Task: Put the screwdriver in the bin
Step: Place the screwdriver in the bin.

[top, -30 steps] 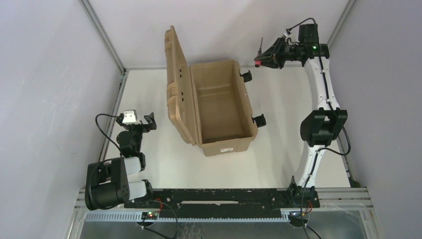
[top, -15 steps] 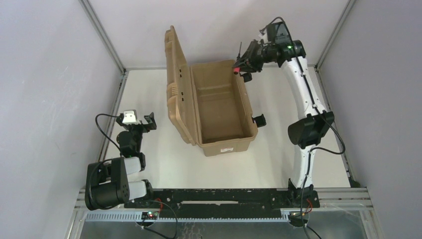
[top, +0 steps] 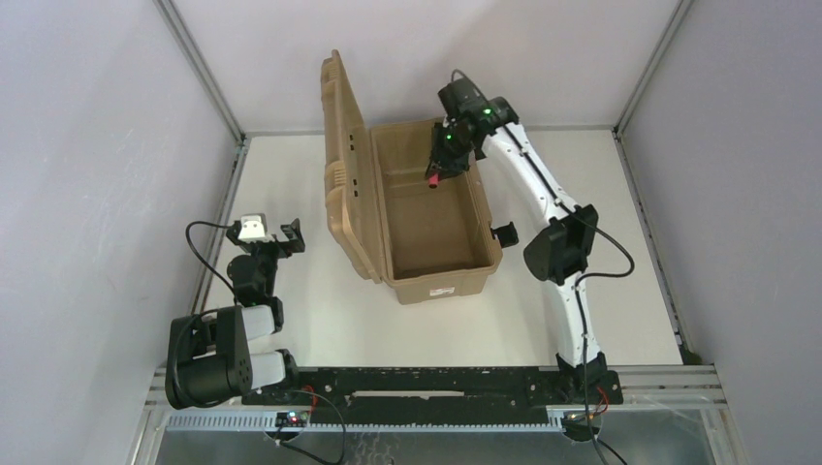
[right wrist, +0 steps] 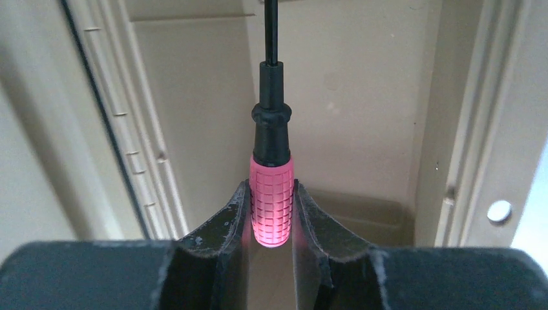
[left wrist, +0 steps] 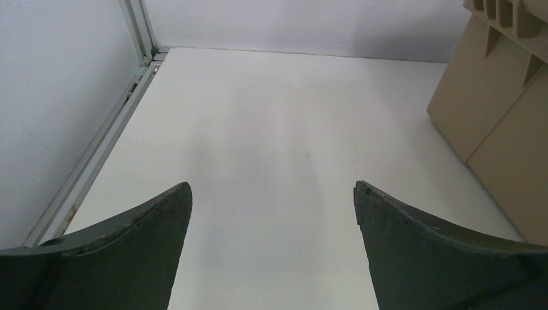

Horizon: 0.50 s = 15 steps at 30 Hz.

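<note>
The tan bin (top: 485, 254) stands open mid-table, its ribbed lid (top: 341, 155) raised on the left side. My right gripper (top: 438, 171) hangs over the bin's far end and is shut on the screwdriver (top: 434, 178). In the right wrist view the red handle (right wrist: 272, 200) sits clamped between the fingers (right wrist: 223, 219), and the black shaft points on over the bin's inner floor (right wrist: 362, 110). My left gripper (top: 269, 235) is open and empty, low at the left of the table; its fingers (left wrist: 155, 219) frame bare table.
Black latches (top: 504, 233) stick out from the bin's right wall. The bin's outer wall (left wrist: 497, 110) lies to the right of my left gripper. Metal frame rails (top: 199, 68) and grey walls edge the white table (top: 320, 320).
My right arm has swung left from the far right corner, carrying the screwdriver over the bin's far end. The left arm has not moved.
</note>
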Available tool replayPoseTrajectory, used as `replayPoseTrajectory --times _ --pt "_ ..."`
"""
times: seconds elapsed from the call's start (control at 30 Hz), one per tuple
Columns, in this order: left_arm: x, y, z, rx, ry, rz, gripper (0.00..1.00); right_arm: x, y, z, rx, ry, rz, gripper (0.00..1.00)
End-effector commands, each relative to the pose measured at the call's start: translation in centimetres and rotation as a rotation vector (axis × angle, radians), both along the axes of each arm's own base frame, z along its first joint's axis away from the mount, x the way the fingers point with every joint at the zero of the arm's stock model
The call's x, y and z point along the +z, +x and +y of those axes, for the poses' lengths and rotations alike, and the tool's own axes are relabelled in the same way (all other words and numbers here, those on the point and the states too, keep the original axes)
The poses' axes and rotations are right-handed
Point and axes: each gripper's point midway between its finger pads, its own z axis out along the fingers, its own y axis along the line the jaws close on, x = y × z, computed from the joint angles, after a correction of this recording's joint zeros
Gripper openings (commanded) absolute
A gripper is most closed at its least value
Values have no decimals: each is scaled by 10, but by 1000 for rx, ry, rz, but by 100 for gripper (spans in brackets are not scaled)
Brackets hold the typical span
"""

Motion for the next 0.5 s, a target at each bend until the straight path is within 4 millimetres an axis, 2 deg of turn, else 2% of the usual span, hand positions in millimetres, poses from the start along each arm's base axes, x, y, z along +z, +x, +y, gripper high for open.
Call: replayPoseTrajectory --times 0.0,0.23,0.47 --pt "0 -4 -3 -8 0 -10 100 -26 1 0 34 -142 -24 9" --pt "0 -4 -4 -11 0 -11 100 -86 0 10 112 -261 27 8" --pt "0 -4 -4 -10 1 -11 100 -132 -5 9 135 -312 100 9"
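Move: I already hold the screwdriver in my right hand. The middle of the bin is about 1 cm back, 1 cm left and some 14 cm below that hand. The open lid's middle is 17 cm left, straight across and slightly lower. The near latch is about 14 cm right and 7 cm back; the far latch is 9 cm right and 11 cm ahead, both 10 cm below. From my left hand the bin lies about 36 cm right, 6 cm ahead and 6 cm lower. I lower my right hand almost straight down into the open bin, about 12 cm at a steady pace, keeping clear of the lid. On the way my wrist swings some 20 degrees, so the fingers point more steeply at the bin floor, and they stay pinched on the screwdriver's red handle. ##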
